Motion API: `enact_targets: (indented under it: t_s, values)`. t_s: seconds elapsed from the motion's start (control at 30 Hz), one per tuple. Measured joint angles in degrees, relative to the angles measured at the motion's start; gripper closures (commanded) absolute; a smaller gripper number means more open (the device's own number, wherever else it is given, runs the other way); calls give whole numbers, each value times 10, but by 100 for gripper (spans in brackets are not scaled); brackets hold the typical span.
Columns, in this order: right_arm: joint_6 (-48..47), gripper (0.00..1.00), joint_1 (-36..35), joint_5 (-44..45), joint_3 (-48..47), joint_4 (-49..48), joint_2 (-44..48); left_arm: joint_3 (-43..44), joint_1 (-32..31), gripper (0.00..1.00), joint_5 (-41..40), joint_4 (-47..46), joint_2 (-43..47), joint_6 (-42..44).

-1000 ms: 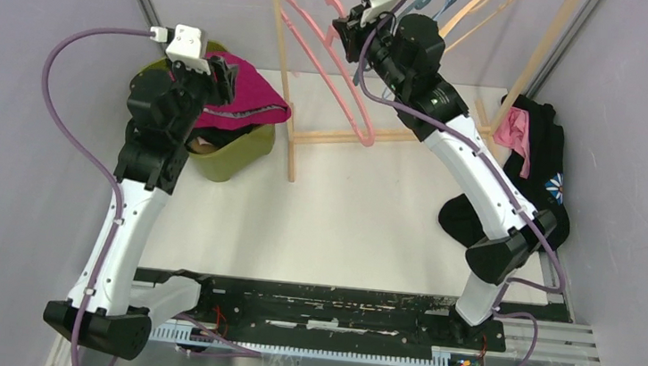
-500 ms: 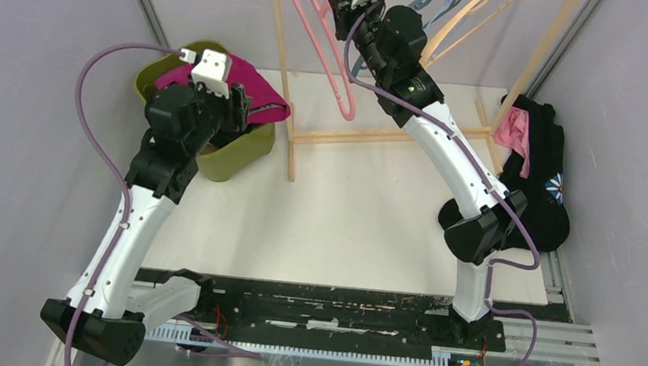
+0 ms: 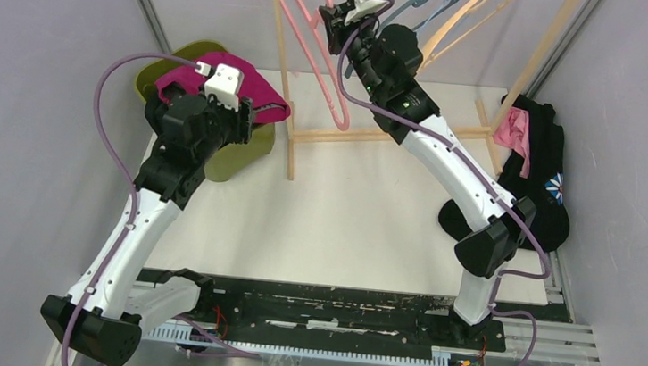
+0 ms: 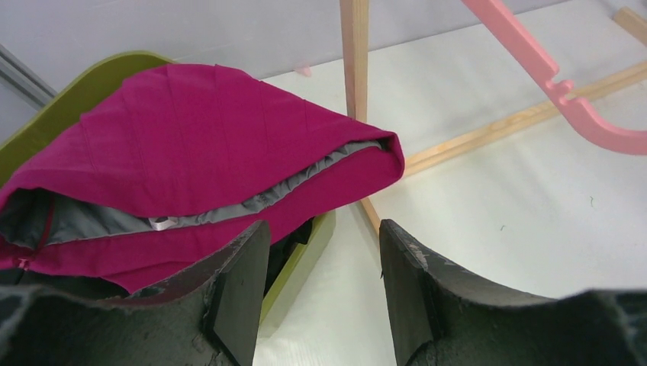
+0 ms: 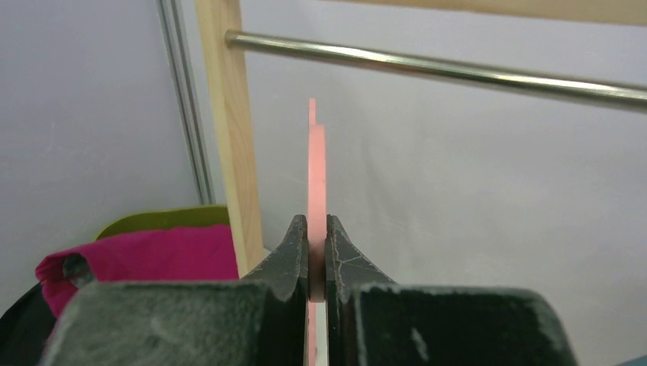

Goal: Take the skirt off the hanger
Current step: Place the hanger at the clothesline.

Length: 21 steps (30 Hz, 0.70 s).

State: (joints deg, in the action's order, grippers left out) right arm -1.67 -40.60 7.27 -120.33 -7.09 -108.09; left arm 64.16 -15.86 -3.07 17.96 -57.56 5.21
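Observation:
The magenta skirt (image 3: 265, 104) with grey lining lies draped over the green basket (image 3: 237, 159) at the back left, off the hanger; it also shows in the left wrist view as skirt (image 4: 191, 145). My left gripper (image 4: 324, 236) hovers open over the basket's right edge, nothing between its fingers. High at the back, my right gripper (image 5: 317, 229) is shut on the thin pink hanger (image 5: 317, 168). The bare hanger (image 3: 303, 33) hangs down from the grip beside the rack's left post, below the metal rail (image 5: 458, 69).
The wooden rack (image 3: 283, 62) stands at the back middle, its base bars on the table (image 3: 344, 212). More hangers (image 3: 463, 4) sit at its top right. A pile of black clothes (image 3: 541, 168) with a pink cloth (image 3: 516, 130) lies at the right edge.
My right gripper has held the pink hanger about where it was, near the rack's rail. My left arm has come down, jaws still open.

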Motion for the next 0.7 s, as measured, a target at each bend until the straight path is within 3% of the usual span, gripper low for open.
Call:
enact_targets:
  t_s: [0.27,0.7]
  values:
    - [-29,99,-22,11,37,2,30,-5,-19,38,0,0,0,0]
    - [-63,99,-23,55,-71,-23,-13,-5,-23,38,-4,10,6,9]
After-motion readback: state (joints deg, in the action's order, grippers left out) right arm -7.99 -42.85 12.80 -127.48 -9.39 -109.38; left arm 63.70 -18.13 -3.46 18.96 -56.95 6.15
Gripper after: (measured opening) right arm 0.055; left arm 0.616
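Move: The clothesline rod is roughly 10 cm ahead of the right hand, which holds the bare pink hanger, and some 12 cm above it. The rack's left post stands about 10 cm ahead and 14 cm to the left of the hand. The blue hangers hang about 6 cm ahead and 13 cm to its right, near its height. From the left hand, that stretch of rod lies roughly 25 cm ahead, 18 cm right and 30 cm above. The pink hanger, still pinched in the shut right fingers, is first drawn back about 2 cm from the clothesline with a small dip. The right hand then lifts it some 6 cm towards rod height, tipping the fingertips up by nearly 10 degrees and turning slightly clockwise, with the hanger staying on the near side of the rod. ##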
